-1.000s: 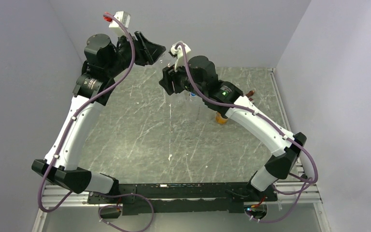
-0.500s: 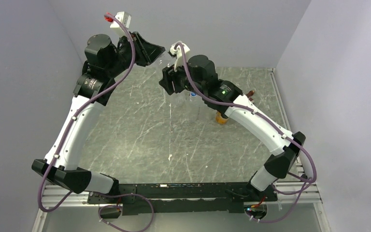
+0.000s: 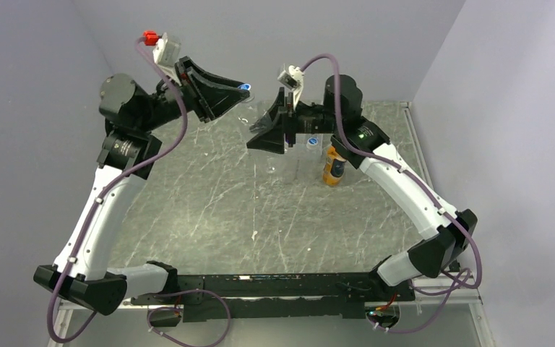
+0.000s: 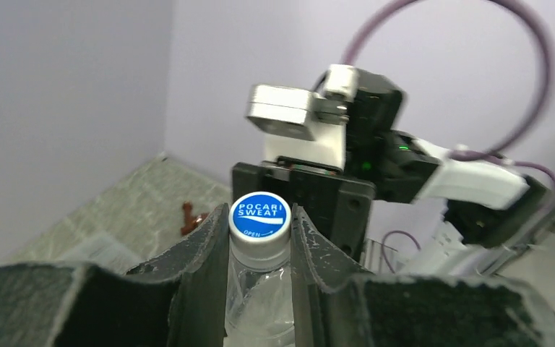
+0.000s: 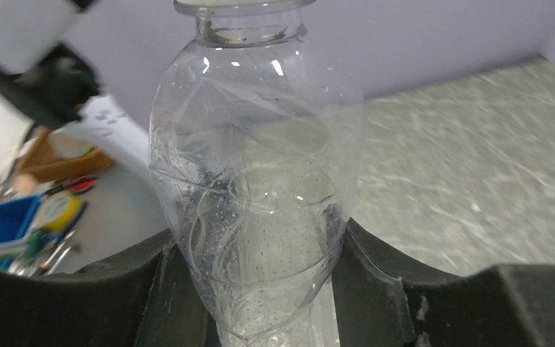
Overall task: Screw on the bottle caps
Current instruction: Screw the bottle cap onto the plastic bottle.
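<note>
A clear bottle (image 5: 256, 181) is held up in the air between my two grippers, above the back of the marbled table (image 3: 209, 202). My right gripper (image 5: 256, 253) is shut on its wide body. A blue bottle cap (image 4: 260, 215) printed POCARI SWEAT sits on the bottle's neck. My left gripper (image 4: 260, 231) is shut on that cap, one finger against each side of it. From above, the cap (image 3: 244, 88) shows at the left gripper's (image 3: 243, 92) tip, with the right gripper (image 3: 256, 137) just below and to the right.
An orange bottle (image 3: 334, 165) with a dark blue label stands on the table right of the grippers. Beside it stands another clear bottle (image 3: 309, 160) with a blue cap (image 3: 311, 142). A small red-brown object (image 4: 188, 215) lies on the table. Walls close in at the back and on both sides.
Both wrists have swung round with the clear bottle between them, and the left gripper has closed on the cap. The right arm has pulled back, uncovering the orange bottle.
</note>
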`<act>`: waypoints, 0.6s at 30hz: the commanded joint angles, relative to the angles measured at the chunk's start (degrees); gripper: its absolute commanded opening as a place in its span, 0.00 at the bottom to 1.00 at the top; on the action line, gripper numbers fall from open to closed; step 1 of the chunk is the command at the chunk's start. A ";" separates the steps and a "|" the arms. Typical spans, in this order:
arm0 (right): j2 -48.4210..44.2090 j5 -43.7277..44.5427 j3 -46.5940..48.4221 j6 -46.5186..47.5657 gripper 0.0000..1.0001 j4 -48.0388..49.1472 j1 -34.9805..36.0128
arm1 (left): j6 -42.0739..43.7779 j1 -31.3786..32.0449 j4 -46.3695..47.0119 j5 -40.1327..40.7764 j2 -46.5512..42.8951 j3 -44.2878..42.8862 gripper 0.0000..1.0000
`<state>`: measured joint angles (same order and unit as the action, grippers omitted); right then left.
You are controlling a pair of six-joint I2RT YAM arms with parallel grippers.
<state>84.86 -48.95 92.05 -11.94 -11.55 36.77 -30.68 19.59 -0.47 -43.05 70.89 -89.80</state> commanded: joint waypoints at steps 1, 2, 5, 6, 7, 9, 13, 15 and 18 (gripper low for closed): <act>-2.38 -21.36 -1.10 -11.55 0.01 18.83 -0.30 | -7.20 0.18 15.59 -19.60 -1.92 0.99 0.00; -2.27 -22.55 -1.35 -13.27 0.01 21.63 -0.30 | -8.80 0.18 17.58 -21.10 -1.90 1.17 0.00; -2.04 -24.00 -1.57 -16.21 0.01 24.50 -0.31 | -11.47 0.18 21.41 -24.18 -1.90 1.17 0.00; -2.05 -23.73 -1.42 -15.92 0.01 23.84 -0.30 | -11.31 0.18 21.09 -24.45 -1.96 1.06 0.00; -2.10 -22.93 -0.94 -14.53 0.01 21.50 -0.31 | -10.06 0.18 19.53 -23.98 -2.10 0.66 0.00; -2.18 -19.78 1.05 -9.15 0.01 14.08 -0.30 | -5.20 0.10 12.38 -20.98 -2.76 -0.84 0.17; -2.80 -12.26 2.17 -2.96 0.02 5.52 -0.30 | 2.88 0.09 1.40 -8.71 -4.12 -2.94 0.82; -2.97 -8.92 2.53 -1.33 0.03 2.90 -0.17 | 4.16 0.09 -0.17 -5.11 -4.43 -3.37 0.86; -2.88 -5.35 2.71 -0.28 0.03 0.92 0.02 | 6.14 0.09 -5.38 -0.92 -3.30 -6.00 0.83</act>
<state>83.99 -61.32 91.98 -16.45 -6.35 36.49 -29.63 19.70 1.52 -51.62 67.99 -91.42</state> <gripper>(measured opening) 0.565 0.846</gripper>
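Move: The left hand already has the white cap between its fingers, right at its hand point, and the clear bottle's body hangs about 11 cm below and 2 cm nearer the base. Far below on the table, from the left hand, a capped bottle stands about 12 cm ahead and 16 cm right, and an orange bottle about 9 cm ahead and 24 cm right. The right hand already grips the clear bottle's body, with the cap about 11 cm above and 2 cm ahead. Keeping the cap pinched, the left hand draws back towards the base by some 6 cm and up about 3 cm, twisting roughly 15 degrees clockwise and tilting back, while the right hand keeps its grip and carries the bottle the same way, turning it nearly 20 degrees counter-clockwise against that twist. The left fingers then open wide and let go of the cap, as both hands ease forward again by a centimetre or two, sink slightly and turn partly back. ##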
